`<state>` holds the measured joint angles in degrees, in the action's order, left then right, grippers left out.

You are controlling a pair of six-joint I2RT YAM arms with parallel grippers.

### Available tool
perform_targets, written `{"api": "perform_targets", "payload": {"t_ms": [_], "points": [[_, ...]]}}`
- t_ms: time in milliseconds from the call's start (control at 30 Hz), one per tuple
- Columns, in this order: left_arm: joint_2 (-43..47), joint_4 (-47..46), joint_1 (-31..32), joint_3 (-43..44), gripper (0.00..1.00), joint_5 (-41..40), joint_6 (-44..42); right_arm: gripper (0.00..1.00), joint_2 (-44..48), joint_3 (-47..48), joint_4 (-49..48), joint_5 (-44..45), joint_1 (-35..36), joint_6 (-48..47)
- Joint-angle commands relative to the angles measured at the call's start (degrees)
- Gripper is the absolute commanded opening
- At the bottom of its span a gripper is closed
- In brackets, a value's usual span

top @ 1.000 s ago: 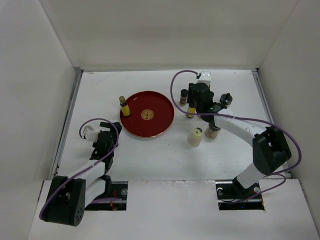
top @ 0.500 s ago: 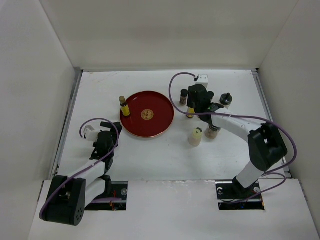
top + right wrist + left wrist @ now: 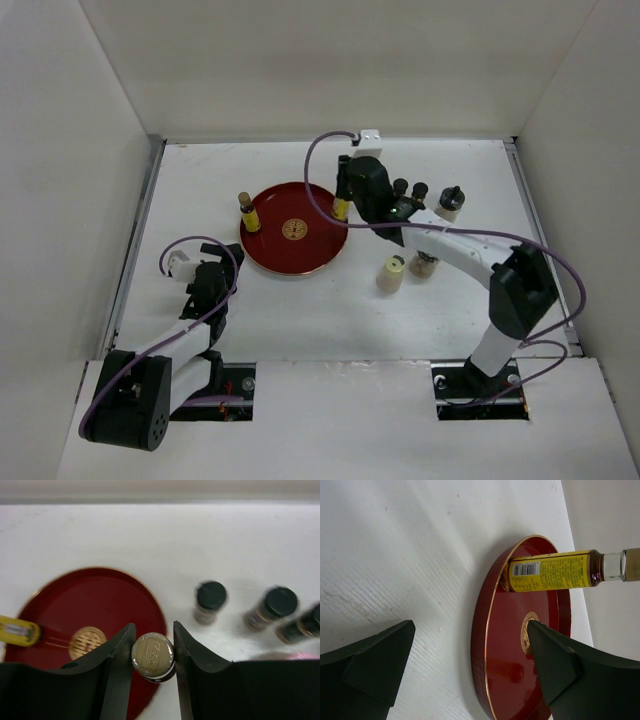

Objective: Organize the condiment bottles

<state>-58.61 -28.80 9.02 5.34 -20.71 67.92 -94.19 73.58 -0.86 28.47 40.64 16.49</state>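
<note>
My right gripper is shut on a slim yellow bottle with a gold cap and holds it over the right rim of the round red tray. Another slim yellow bottle stands on the tray's left edge; it also shows in the left wrist view. Dark black-capped bottles stand right of the gripper, with one more farther right. A cream yellow-lidded bottle and a brown one stand nearer. My left gripper is open and empty, left of the tray.
White walls enclose the table on three sides. The tray's rim lies close in front of my left gripper. In the right wrist view three dark-capped bottles stand on the table right of the held bottle.
My right gripper has lifted the yellow bottle from among the bottles at the right and carried it left to the tray's right rim. The left arm has not moved.
</note>
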Motion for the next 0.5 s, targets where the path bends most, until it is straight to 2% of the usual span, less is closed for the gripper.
{"api": "perform_targets", "payload": {"t_ms": [0,267,467], "points": [[1.12,-2.84,-0.18,0.81,1.0,0.06,-0.42,0.22,-6.59,9.63,-7.57,-1.84,3.25,-0.06],[1.13,-2.84,0.17,0.81,1.0,-0.38,-0.68,0.22,-26.02,30.81,-9.07,-3.16,7.38,-0.41],[0.86,-2.84,0.25,0.81,1.0,-0.56,-0.68,0.23,-35.08,40.75,-9.68,-2.45,7.83,0.64]]}}
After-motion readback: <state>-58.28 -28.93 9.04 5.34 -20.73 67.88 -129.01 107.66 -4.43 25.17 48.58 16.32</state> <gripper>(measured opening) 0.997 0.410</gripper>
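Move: I hold the second yellow-labelled bottle by its neck over the tray's right rim. The clear spot for it, beside the standing bottle, is about 19 cm left, 5 cm ahead and 18 cm below my right hand. The standing bottle is some 26 cm left and 2 cm ahead, the tray centre about 14 cm left and 3 cm ahead, the nearest black-capped jar 6 cm right and 9 cm ahead. From my left hand that spot lies roughly 15 cm right, 8 cm ahead. With my right fingers still shut on the bottle's neck, I sweep it quickly left across the tray towards the standing bottle, about 18 cm and some 5 cm forward. It rises only slightly at first, then sinks about 6 cm from there as I slow down, my wrist turning roughly 10 degrees counter-clockwise. ##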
